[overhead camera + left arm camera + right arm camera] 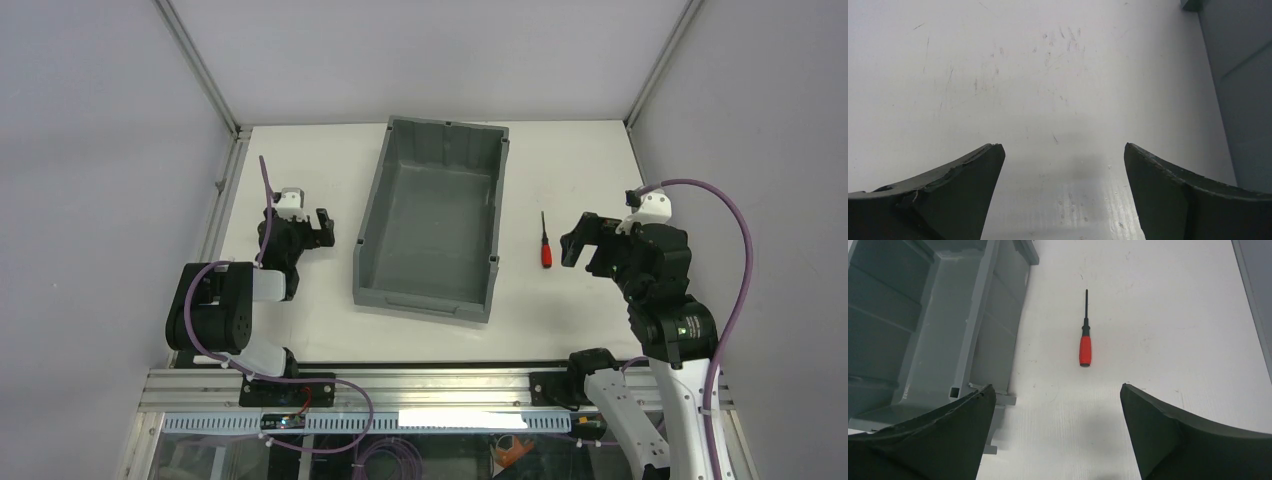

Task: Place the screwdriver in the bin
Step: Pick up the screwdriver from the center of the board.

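The screwdriver (545,246) has a stubby red handle and a thin black shaft; it lies on the white table just right of the bin, shaft pointing away from the arms. In the right wrist view the screwdriver (1085,340) lies ahead of the fingers. The grey bin (432,217) stands in the middle of the table with nothing in it; the right wrist view has its outer wall (958,330) at left. My right gripper (585,243) hovers open just right of the screwdriver, holding nothing. My left gripper (322,228) is open beside the bin's left wall, over bare table (1048,90).
White walls and aluminium posts close in the table on three sides. An aluminium rail (430,385) runs along the near edge between the arm bases. Purple cables loop off both arms. The bin's corner (1243,75) shows at the right of the left wrist view.
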You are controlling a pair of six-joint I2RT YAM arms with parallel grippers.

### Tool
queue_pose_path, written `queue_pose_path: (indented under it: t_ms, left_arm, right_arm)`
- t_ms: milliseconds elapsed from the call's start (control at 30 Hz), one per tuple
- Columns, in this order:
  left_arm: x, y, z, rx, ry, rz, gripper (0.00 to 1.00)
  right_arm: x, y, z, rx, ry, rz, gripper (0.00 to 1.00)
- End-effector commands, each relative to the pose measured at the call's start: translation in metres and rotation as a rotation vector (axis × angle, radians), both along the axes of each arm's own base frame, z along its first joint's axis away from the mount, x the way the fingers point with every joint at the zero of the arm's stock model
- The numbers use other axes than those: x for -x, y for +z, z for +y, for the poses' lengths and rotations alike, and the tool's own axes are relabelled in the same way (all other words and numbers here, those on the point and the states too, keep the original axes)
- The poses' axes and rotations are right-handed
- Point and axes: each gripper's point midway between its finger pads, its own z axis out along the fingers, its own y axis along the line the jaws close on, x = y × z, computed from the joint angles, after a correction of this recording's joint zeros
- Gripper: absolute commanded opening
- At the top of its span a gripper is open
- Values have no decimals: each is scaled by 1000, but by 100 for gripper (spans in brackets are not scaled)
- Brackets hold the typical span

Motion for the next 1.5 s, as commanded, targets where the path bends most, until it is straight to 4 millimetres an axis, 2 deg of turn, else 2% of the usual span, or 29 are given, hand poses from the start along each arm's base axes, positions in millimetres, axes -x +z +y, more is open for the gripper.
queue_pose_path:
  t_ms: [0, 433, 700, 1100, 1467]
  left_arm:
    - [-2, 16, -6, 15, -23, -55, 99]
    - [-2, 16, -6, 15, -23, -54, 99]
    - [-2, 16, -6, 15, -23, -54, 99]
    - [-2, 16, -6, 14, -22, -55, 99]
    - [-2, 16, -6, 15, -23, -55, 99]
  right_arm:
    - [-1, 10, 0, 8, 9, -25, 99]
    - [-1, 18, -2, 26, 8, -27, 99]
    - [-11, 28, 7, 23, 54, 4, 99]
    - [-38, 30, 14, 40, 81, 115, 99]
    - [-66, 11, 15, 72, 73, 257, 99]
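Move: The screwdriver lies on the white board about 14 cm ahead of the right hand, roughly 1 cm to its right and some 26 cm below. The grey bin stands to the left of the screwdriver, its middle about 25 cm to the right hand's left and 16 cm ahead, about 21 cm down. From the resting left hand, the screwdriver is some 55 cm to the right, 4 cm back and 4 cm lower. Towards the screwdriver, still high above the board, the right hand goes forward about 6 cm after a brief wait. It arcs up nearly 2 cm on the way and sinks back to about its starting height while the wrist tips the fingers some 15 degrees further down. The fingers stay wide open and touch nothing. ##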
